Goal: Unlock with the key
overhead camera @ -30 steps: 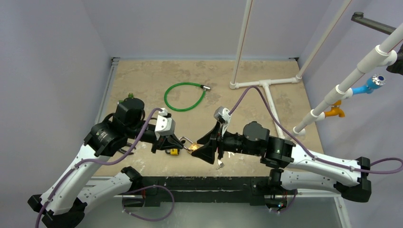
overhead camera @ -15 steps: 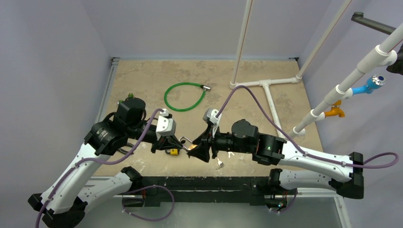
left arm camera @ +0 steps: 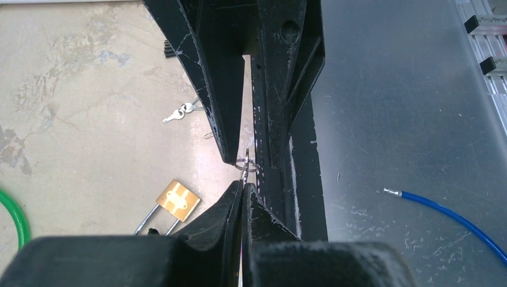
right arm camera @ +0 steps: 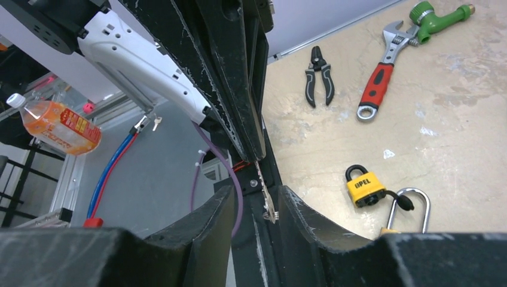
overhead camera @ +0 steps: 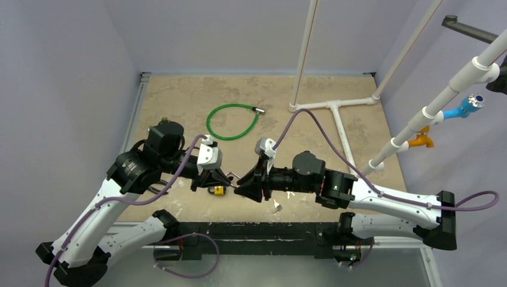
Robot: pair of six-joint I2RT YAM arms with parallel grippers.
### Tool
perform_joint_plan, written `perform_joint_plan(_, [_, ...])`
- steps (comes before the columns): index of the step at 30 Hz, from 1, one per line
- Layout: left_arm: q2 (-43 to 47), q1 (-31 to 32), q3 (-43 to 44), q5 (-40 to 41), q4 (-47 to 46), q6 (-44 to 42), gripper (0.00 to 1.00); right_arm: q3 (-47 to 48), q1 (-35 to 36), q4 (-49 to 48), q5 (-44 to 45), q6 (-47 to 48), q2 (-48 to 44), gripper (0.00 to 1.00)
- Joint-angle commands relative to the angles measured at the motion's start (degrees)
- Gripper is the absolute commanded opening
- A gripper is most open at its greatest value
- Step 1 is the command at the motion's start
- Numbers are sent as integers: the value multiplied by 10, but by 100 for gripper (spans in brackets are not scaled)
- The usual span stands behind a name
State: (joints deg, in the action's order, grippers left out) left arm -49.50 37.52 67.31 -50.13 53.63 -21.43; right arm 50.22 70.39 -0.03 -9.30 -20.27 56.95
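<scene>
My left gripper (left arm camera: 244, 186) is shut on a small silver key (right arm camera: 267, 200); the key's head and ring (left arm camera: 246, 166) stick out past its tips. My right gripper (right arm camera: 257, 197) meets it tip to tip and stands open. Its fingers (left arm camera: 222, 95) straddle the key's head, with a wider gap on one side. Both grippers hover well above the front middle of the table, the left gripper (overhead camera: 218, 179) to the left of the right gripper (overhead camera: 242, 190). A yellow padlock (right arm camera: 365, 186) and a brass padlock (left arm camera: 177, 200) with a steel shackle (right arm camera: 412, 206) lie on the table beneath them.
Loose keys (overhead camera: 275, 206) lie by the front edge. A green cable loop (overhead camera: 232, 121) lies mid-table and a white pipe frame (overhead camera: 335, 107) stands at the back right. Pliers (right arm camera: 320, 75), a red wrench (right arm camera: 376, 84) and a green nozzle (right arm camera: 439, 12) lie to the left.
My right arm has moved left until its fingers straddle the key held by the left gripper, and its jaws have narrowed. The left arm has hardly moved.
</scene>
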Motion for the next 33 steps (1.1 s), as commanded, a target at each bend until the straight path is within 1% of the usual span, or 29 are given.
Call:
perform_joint_plan(1, [-2,-3,25,-10,-20,9,0,-9,2,-56,-26,3,11,32])
perform_joint_plan(4, [-3,-3,26,-9,-21,10,0,-12,2,-60,-36,1,19,30])
perform_joint_plan(7, [-3,-3,25,-9,-23,13,0,-15,2,-61,-36,4,21,23])
perform_joint_plan(9, [-3,-3,25,-9,-23,14,0,-17,2,-64,-35,5,18,14])
perform_joint_plan(11, [-3,-3,25,-10,-23,14,0,-19,2,-66,-29,5,13,0])
perform_joint_plan(14, [-3,-3,25,-12,-25,17,0,-27,2,-75,-27,0,1,0])
perform_joint_plan(22, [-5,-3,24,-13,-26,23,0,-51,1,-57,-4,-16,-45,0])
perform_joint_plan(23, [-7,-4,25,-14,-27,27,13,-51,1,-55,-4,-16,-48,0])
perform_joint_plan(24, [-9,-3,25,-13,-26,30,30,-50,2,-49,-5,-16,-49,0])
perform_joint_plan(25, [-11,-4,25,-12,-29,36,54,-47,1,-41,-6,-16,-49,0])
perform_joint_plan(26, [-12,-4,27,-9,-31,37,70,-42,1,-28,-4,-16,-48,0])
perform_joint_plan(27, [-14,-4,29,-4,-33,35,81,-38,2,-15,-1,-17,-48,0])
perform_joint_plan(30, [-21,-4,34,23,-23,3,98,-44,1,20,11,-33,-54,0])
perform_joint_plan(33, [-35,-4,21,73,-9,-77,100,-78,1,43,40,-69,-85,0])
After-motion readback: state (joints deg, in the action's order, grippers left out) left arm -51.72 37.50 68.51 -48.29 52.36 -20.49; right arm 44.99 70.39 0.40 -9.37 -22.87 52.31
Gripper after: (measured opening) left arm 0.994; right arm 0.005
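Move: The left hand holds the key shut in its fingertips, the key's middle some 2 cm to its right and 1 cm below. From the right hand, whose part-open fingers go for it, the key is about 2 cm to the left, level in height. About 27 cm beneath, the brass padlock lies some 12 cm ahead of the right hand, the yellow padlock about 10 cm ahead and 8 cm left, the loose keys roughly 5 cm ahead and 12 cm right. Leftward about 1 cm and down 1.5 cm, the right hand eases up to the left fingertips and shuts its fingers on the key's head and ring end, then draws back to the right, away from the left hand, by some 2.5 cm, first rising about 1 cm and then sinking again. The left hand stays almost in place with its pinch shut, opens wide only late in that pull, and edges about 1 cm forward. ##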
